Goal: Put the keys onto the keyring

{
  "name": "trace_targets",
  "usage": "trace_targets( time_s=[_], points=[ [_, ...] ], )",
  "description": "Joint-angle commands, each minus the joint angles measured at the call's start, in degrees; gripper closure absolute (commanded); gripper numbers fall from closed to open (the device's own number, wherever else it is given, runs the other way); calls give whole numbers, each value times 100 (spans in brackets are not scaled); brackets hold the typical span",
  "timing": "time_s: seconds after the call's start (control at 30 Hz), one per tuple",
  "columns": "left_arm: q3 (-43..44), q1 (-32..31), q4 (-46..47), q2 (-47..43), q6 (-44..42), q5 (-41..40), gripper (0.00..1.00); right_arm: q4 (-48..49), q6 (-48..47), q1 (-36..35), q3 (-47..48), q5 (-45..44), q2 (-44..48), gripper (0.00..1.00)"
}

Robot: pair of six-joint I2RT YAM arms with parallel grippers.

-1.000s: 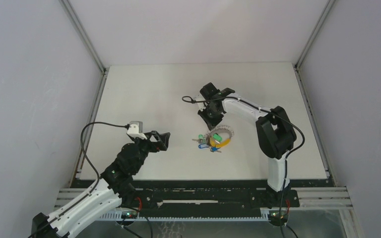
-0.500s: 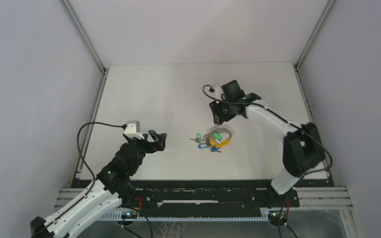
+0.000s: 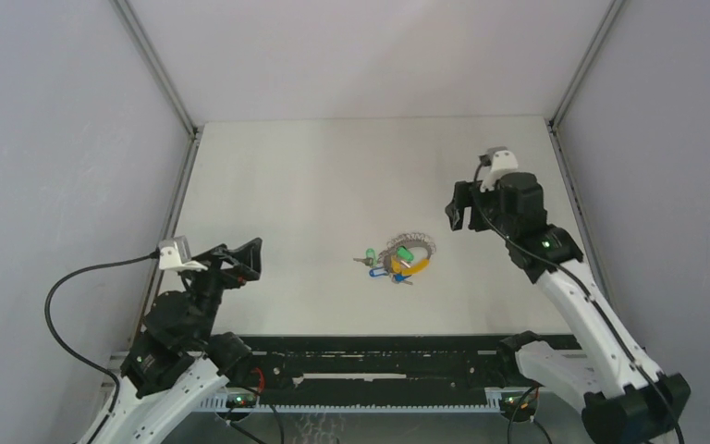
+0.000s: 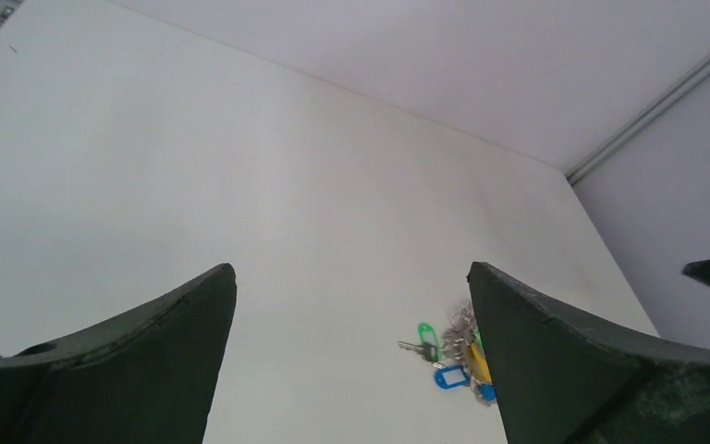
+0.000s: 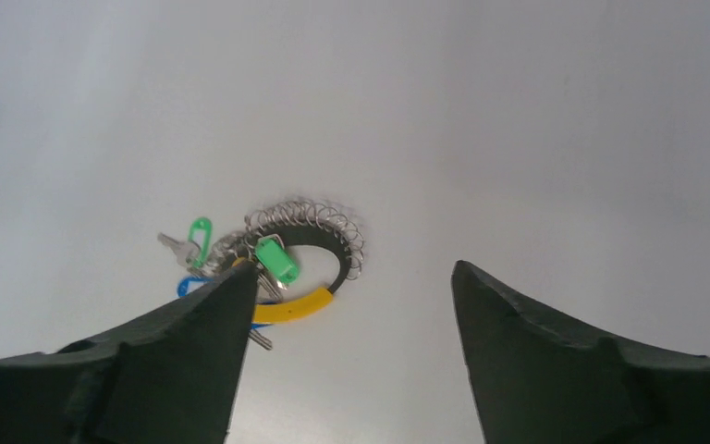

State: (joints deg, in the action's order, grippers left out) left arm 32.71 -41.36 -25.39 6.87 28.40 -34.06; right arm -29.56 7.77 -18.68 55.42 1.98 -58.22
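The keyring (image 3: 412, 244), a silvery coiled loop with a yellow band (image 3: 415, 267), lies on the white table's middle. Keys with green (image 3: 405, 252) and blue (image 3: 375, 273) heads lie bunched at it. My left gripper (image 3: 248, 259) is open and empty, well left of the bunch. My right gripper (image 3: 457, 207) is open and empty, up and right of it. The left wrist view (image 4: 351, 268) shows the green head (image 4: 427, 333) and blue head (image 4: 450, 376) by the right finger. The right wrist view (image 5: 353, 267) shows the keyring (image 5: 314, 215), yellow band (image 5: 296, 303) and green head (image 5: 277, 259).
The white table (image 3: 314, 176) is walled by grey panels on the left, back and right. A black rail (image 3: 379, 347) runs along the near edge by the arm bases. Cables hang from both wrists.
Both arms have drawn back from the keyring. The right gripper moved right, away from above the bunch. The left gripper moved left and nearer the base. The keys and keyring stayed put.
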Motion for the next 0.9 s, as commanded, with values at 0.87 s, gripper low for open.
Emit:
trace_targets(
  time_s=[0.87],
  points=[
    [245,14,-231,-1560,-757,281,0,-263,172,-13,-1090,-1227,4168,0]
  ],
)
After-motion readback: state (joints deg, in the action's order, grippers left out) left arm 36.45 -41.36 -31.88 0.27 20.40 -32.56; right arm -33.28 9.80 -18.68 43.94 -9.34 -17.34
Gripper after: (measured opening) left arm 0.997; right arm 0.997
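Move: Both hands are empty and neither is going for anything now. The keyring with its keys lies flat on the table, roughly 13 cm to the right hand's left, about 1 cm farther out and some 19 cm below it. From the left hand, the keyring lies about 30 cm to the right, 12 cm ahead and 24 cm below. Right hand retreats about 10 cm back, rightward and up from the keyring, tilting up and opening fully. ##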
